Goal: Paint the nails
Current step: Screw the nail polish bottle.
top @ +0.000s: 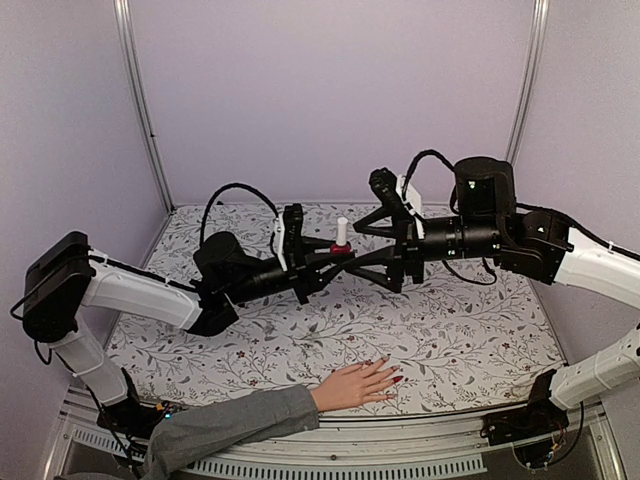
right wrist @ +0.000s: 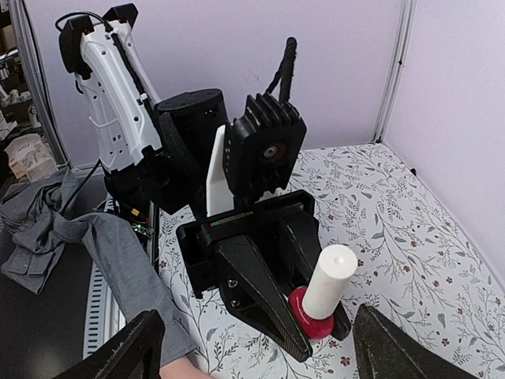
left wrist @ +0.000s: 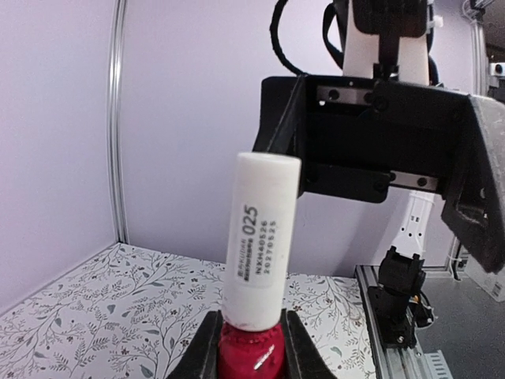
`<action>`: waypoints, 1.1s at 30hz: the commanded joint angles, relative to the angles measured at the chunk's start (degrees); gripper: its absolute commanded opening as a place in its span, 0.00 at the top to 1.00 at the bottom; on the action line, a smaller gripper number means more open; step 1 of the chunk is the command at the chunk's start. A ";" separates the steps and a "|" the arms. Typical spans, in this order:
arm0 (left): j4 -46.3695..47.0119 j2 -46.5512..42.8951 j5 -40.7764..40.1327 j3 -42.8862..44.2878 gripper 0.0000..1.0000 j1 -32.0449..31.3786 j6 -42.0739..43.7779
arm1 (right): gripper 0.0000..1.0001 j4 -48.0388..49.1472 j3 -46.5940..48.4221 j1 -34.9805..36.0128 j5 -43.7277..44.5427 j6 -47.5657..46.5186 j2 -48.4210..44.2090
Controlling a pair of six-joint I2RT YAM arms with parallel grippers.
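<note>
My left gripper (top: 335, 250) is shut on a small red bottle (left wrist: 251, 354) with a tall white cap (left wrist: 260, 245) and holds it upright above the table's middle. My right gripper (top: 353, 247) faces it, open. Its fingers (right wrist: 394, 347) stand wide apart on either side of the cap (right wrist: 330, 283) and do not touch it. A pale hand (top: 352, 386) in a grey sleeve (top: 230, 425) lies flat at the near edge. Of the nails (top: 397, 380), the fingertips that show look dark red. In the left wrist view the right gripper's black body (left wrist: 371, 150) fills the space behind the cap.
A floral-patterned table cover (top: 450, 330) spreads under both arms. Lilac walls with metal corner posts (top: 140, 100) close in the back and sides. The grey sleeve (right wrist: 118, 260) runs along the table's near rail (top: 330, 465) below the left arm.
</note>
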 commanded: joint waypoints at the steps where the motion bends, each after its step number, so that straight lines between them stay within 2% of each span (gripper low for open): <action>1: -0.08 -0.39 1.31 1.93 1.00 1.31 -1.05 | 0.15 -0.54 1.39 -1.84 -4.57 1.23 -0.97; 6: 3.97 -1.43 2.36 -1.91 1.00 1.90 -2.09 | 0.18 1.29 -0.45 -3.56 -9.37 2.39 -2.38; 9: 5.26 -1.99 5.70 -3.09 1.00 1.94 -1.61 | 0.19 0.96 -1.31 -3.88 -10.30 1.98 -3.06; 16: 5.54 -1.22 21.49 -1.51 1.00 2.73 -3.24 | 0.25 -3.43 0.55 -4.13 -15.64 -3.02 -2.39; 23: 2.03 -1.12 30.46 1.49 1.00 2.57 -4.15 | 0.30 -8.76 5.67 -4.13 -19.29 -8.73 1.07; 33: -0.90 -0.02 34.63 4.42 1.00 1.26 -4.74 | 0.43 -11.20 10.75 -2.92 -23.64 -10.95 5.91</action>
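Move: The white cap stands upright on the red nail polish bottle. It is about 4 cm to the right hand's left, roughly 3 cm farther forward and some 2 cm below it, just outside the wide-open fingers. The bottle body is about 3 cm under the cap, gripped in the left fingers. From the left hand point the cap is some 3 cm straight up, neither ahead nor to either side. The nail polish bottle is carried back about 8 cm in the left hand's unbroken grip, while that wrist turns some 30 degrees clockwise. The right hand follows about 3 cm back and swings roughly 20 degrees counter-clockwise, edging right and then left again. Its fingers close part way and line up on the cap, with no touch yet to be seen. ##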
